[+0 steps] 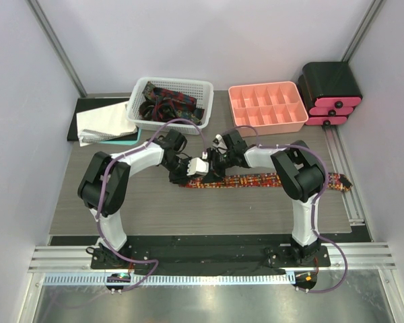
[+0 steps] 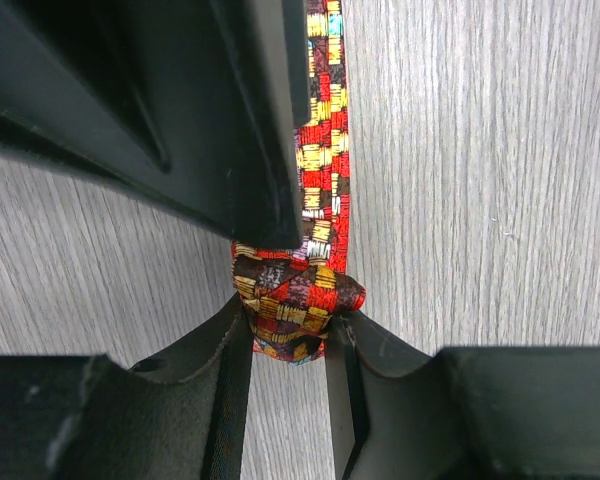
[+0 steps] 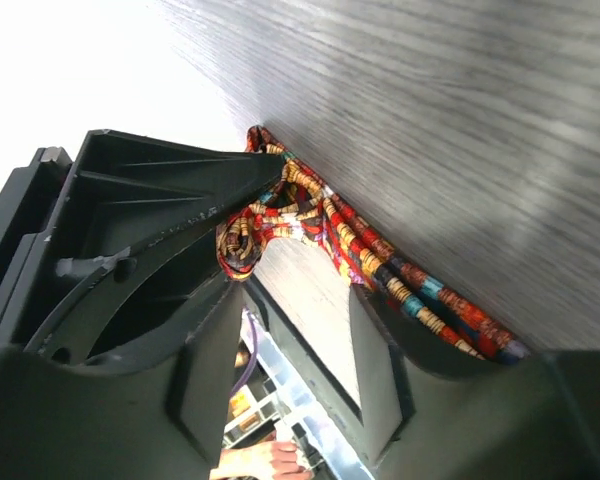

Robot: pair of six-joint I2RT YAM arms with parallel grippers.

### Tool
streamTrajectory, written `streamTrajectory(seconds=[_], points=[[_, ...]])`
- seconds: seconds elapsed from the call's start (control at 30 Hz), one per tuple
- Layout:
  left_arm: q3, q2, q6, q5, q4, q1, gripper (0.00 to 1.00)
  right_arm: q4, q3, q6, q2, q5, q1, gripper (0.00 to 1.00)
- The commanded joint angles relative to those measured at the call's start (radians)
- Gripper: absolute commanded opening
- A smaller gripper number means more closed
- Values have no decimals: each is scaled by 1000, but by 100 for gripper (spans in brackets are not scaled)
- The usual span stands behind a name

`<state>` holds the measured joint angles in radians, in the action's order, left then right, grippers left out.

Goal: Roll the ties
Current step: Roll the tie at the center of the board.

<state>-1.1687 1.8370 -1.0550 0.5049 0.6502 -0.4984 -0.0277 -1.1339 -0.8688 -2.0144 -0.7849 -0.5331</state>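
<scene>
A red tie [image 1: 269, 180] with a yellow-orange print lies stretched across the table, its left end rolled into a small coil [image 2: 292, 300]. My left gripper [image 2: 290, 325] is part open around that coil, one finger on each side of it. In the top view the left gripper [image 1: 184, 172] and the right gripper [image 1: 209, 166] meet at the tie's left end. My right gripper [image 3: 300, 290] stands open. The tie [image 3: 400, 275] runs past its fingertips, with bare table showing between the fingers. More ties [image 1: 163, 102] lie heaped in a white basket [image 1: 200, 87].
A pink compartment tray [image 1: 303, 124] stands at the back, right of the basket. A black and pink drawer box [image 1: 330, 91] sits at the back right. White cloth on a dark mat [image 1: 101, 122] lies at the back left. Metal rails line the table's right edge [image 1: 347, 195].
</scene>
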Motion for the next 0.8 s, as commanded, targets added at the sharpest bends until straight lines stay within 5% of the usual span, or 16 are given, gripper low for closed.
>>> streamTrajectory(seconds=[0.0,0.53,0.77], points=[[-14,31,-10,-31,26,-3,33,50,-15,-15,17,10,-10,55],[-9,31,-3,-25,26,-3,34,111,-53,-30,-44,30,-62,48],[-6,25,-14,-32,29,-3,36,72,-58,8,-43,61,-51,14]])
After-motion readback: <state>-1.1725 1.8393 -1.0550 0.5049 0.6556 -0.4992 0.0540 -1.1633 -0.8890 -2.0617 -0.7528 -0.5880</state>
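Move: The started roll of the tie is about 3 cm to the right hand's left, level with it front to back and about 1 cm below. That roll already sits between the left hand's fingertips, within about 1 cm of its hand point on the right side. The tie's unrolled stretch lies flat, its middle some 20 cm to the right hand's right and 3 cm lower. The white basket is about 22 cm ahead and 9 cm left of the right hand, the pink tray 21 cm ahead and 19 cm right. The right fingers close on the near side of the tie roll, pinching cloth right beside the left fingertips. They come to it half open, the right hand travelling left about 2.5 cm with hardly any wrist turn, and shut only once there. The left hand stays in place and keeps its hold on the roll, fingers pointing down and to the right. ##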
